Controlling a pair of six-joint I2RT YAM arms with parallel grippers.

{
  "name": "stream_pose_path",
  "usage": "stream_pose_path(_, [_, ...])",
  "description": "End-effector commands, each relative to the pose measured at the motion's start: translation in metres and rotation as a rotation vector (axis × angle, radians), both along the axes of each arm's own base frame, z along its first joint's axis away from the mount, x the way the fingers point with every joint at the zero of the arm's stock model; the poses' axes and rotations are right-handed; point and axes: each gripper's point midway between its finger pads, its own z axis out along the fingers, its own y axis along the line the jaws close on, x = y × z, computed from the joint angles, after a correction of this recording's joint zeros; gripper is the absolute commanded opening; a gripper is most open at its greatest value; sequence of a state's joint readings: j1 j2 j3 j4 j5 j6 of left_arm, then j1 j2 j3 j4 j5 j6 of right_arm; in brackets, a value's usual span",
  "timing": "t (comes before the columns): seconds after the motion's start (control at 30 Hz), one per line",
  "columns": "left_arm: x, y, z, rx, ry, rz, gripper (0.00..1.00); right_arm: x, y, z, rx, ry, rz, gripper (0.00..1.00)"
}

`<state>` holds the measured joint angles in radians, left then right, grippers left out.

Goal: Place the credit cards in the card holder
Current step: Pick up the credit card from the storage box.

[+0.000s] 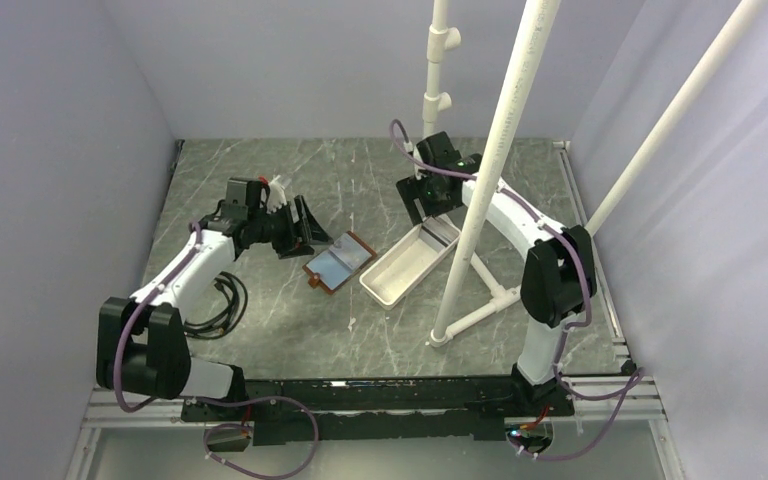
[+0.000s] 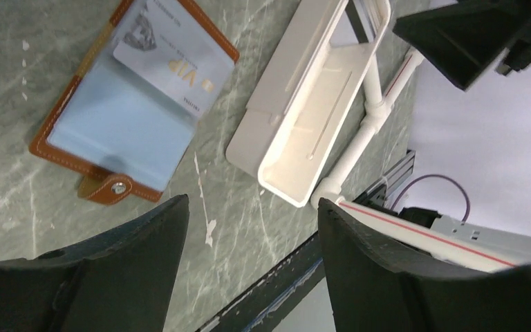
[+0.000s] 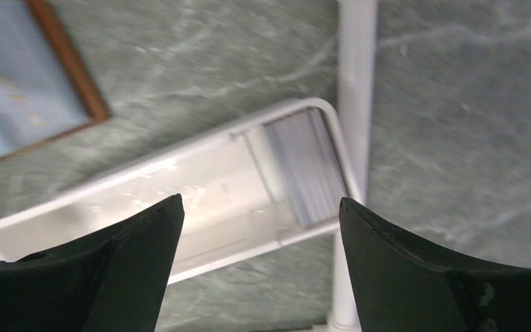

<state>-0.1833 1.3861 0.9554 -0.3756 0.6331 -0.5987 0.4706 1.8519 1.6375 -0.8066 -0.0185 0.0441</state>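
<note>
The card holder [image 2: 104, 131] lies open on the table, brown leather with pale blue pockets, and also shows in the top view [image 1: 338, 262]. A pale credit card [image 2: 173, 62] marked VIP rests slanted on its far half; whether it sits inside a pocket I cannot tell. More credit cards [image 3: 304, 166] lie stacked at the far end of a white tray [image 3: 110, 207]. My left gripper [image 2: 252, 207] hangs open and empty above the table, beside the holder. Just as open and empty, my right gripper [image 3: 259, 204] hovers over the tray's card end.
The long white tray [image 1: 400, 275] lies diagonally right of the holder. A white pipe stand [image 1: 480, 200] rises beside the tray, its foot [image 1: 475, 310] on the table. Black cables [image 1: 215, 305] coil near the left arm. Grey walls enclose the table on three sides.
</note>
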Motion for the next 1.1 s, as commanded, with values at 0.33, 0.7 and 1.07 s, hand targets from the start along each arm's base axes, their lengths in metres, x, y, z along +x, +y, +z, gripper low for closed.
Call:
stream_pose_path(0.33, [-0.025,0.008,0.022,0.026,-0.090,-0.119,0.74,0.000,-0.043,-0.052,-0.535,-0.135,0.040,0.84])
stream_pose_path(0.7, [-0.023,0.015,0.023,0.007,-0.093,-0.096,0.74,0.003,-0.048,-0.077,-0.697,-0.154,0.009,0.52])
stream_pose_path(1.07, [-0.022,0.018,0.019,0.004,-0.079,-0.085,0.74,0.011,-0.060,-0.049,-0.757,-0.233,-0.051,0.39])
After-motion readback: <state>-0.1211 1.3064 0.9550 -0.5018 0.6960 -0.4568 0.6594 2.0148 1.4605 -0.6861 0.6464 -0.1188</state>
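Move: The cards standing in the far right end of the storage box lie about 5 cm to the right of the open right hand, level with it fore and aft, and some 10 cm below. The box's middle is about 5 cm back and 1 cm left of that hand; the open card holder lies some 4 cm back and 15 cm left, about 13 cm down. From the left hand, the cards are roughly 27 cm to the right and 7 cm ahead, 10 cm lower. The right fingers come to straddle the front cards of the stack in the storage box and seem to touch them as they narrow from wide open to less than half open. To get there the hand sinks about 8 cm and goes some 4 cm right, rolling about 40 degrees so its fingertips swing to the right, with a slight lift at the end. The left hand, open and empty, eases a couple of centimetres back and then left. ##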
